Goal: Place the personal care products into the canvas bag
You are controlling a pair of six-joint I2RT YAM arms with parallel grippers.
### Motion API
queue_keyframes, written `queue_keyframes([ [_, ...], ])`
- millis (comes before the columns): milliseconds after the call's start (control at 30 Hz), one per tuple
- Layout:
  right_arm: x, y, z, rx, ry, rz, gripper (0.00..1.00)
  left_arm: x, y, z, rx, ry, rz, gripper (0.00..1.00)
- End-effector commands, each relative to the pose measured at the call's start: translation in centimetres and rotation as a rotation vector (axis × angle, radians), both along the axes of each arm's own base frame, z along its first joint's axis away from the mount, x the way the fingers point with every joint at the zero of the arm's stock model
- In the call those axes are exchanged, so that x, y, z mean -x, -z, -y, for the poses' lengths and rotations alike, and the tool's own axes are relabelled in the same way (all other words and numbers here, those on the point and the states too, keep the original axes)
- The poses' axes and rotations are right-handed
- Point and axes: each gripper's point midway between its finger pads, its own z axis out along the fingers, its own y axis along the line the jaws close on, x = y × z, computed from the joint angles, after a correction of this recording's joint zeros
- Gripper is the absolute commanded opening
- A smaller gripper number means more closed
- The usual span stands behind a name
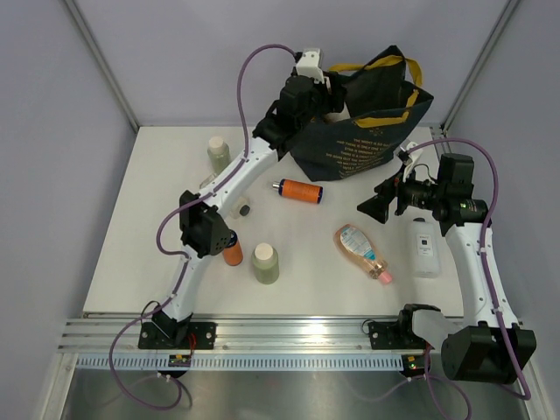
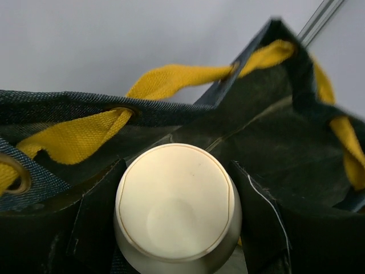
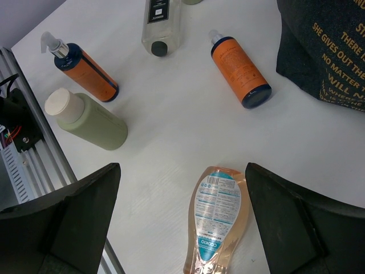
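Observation:
The navy canvas bag [image 1: 367,131] with yellow handles stands at the back. My left gripper [image 1: 329,98] is at its open mouth, shut on a pale bottle with a round cream-white cap [image 2: 174,202], over the bag's dark inside [image 2: 268,142]. On the table lie a peach teardrop bottle [image 1: 361,251], an orange bottle [image 1: 297,190] and a white rectangular bottle [image 1: 425,247]. Two pale green bottles [image 1: 218,153] [image 1: 265,262] stand. My right gripper [image 1: 376,203] is open and empty, above the peach bottle [image 3: 217,220].
A second orange bottle [image 1: 232,252] stands beside the left arm's elbow, and a clear flat black-labelled bottle [image 1: 241,208] lies partly under that arm. The metal rail [image 1: 289,337] runs along the near table edge. Grey walls enclose the back and sides.

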Motion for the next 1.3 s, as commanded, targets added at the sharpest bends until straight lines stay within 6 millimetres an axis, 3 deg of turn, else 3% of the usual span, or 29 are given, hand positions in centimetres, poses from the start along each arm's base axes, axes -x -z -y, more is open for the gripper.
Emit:
queue_keyframes([
  [0,-0.2,-0.9,0.0,-0.002,-0.004,0.051,0.99,-0.7,-6.1,-1.0,0.049,-0.057,0.215,0.09],
  [133,-0.4,-0.7,0.1,0.001,0.005,0.053,1.0,-1.3,-4.2,-0.7,0.006,-0.06,0.196,0.22],
  [167,-0.4,-0.7,0.1,0.0,0.007,0.049,0.99,-1.3,-3.6,-0.7,0.0,-0.059,0.186,0.34],
  [300,-0.5,-0.6,0.1,0.005,0.011,0.05,0.99,-1.4,-3.2,-0.5,0.009,-0.058,0.174,0.62],
  [600,-1.1,-0.5,0.6,0.053,-0.004,0.059,0.99,-1.6,-4.6,-1.7,0.047,-0.06,0.174,0.83],
  [833,-0.8,0.5,0.9,0.093,-0.023,0.029,0.99,-1.7,-5.9,-2.7,0.083,-0.062,0.181,0.86],
  [967,-0.6,2.4,1.6,0.194,-0.038,-0.008,0.99,-1.2,-8.0,-3.6,0.114,-0.049,0.209,0.88],
  [1067,-0.6,5.2,2.8,0.358,-0.049,-0.066,0.99,-0.2,-11.1,-5.0,0.148,-0.042,0.25,0.9],
  [1100,-0.2,6.4,2.1,0.41,-0.094,-0.085,1.0,0.5,-12.9,-6.1,0.164,-0.048,0.273,0.91],
  [1267,0.3,11.2,2.3,0.647,-0.069,-0.179,1.0,4.2,-18.3,-9.3,0.192,-0.022,0.345,0.99],
])
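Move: The canvas bag's middle is about 8 cm to the right of the left hand, 3 cm ahead and 20 cm below it; the pale bottle is already held over the mouth. From that hand the orange bottle lies some 12 cm back, 4 cm left and 35 cm down. The amber bottle is about 4 cm back, 6 cm left and 23 cm below the right hand; a clear flat bottle lies level with it, roughly 18 cm to its right. The pale bottle, still pinched by the left fingers, is lowered about 5 cm into the canvas bag; after a brief hold the fingers open wide and let go, creeping forward a little, and the empty hand then rises some 9 cm overall, slipping left. Late on, the right hand sinks about 7 cm towards the amber bottle, tipping its open fingers down roughly 20 degrees. ##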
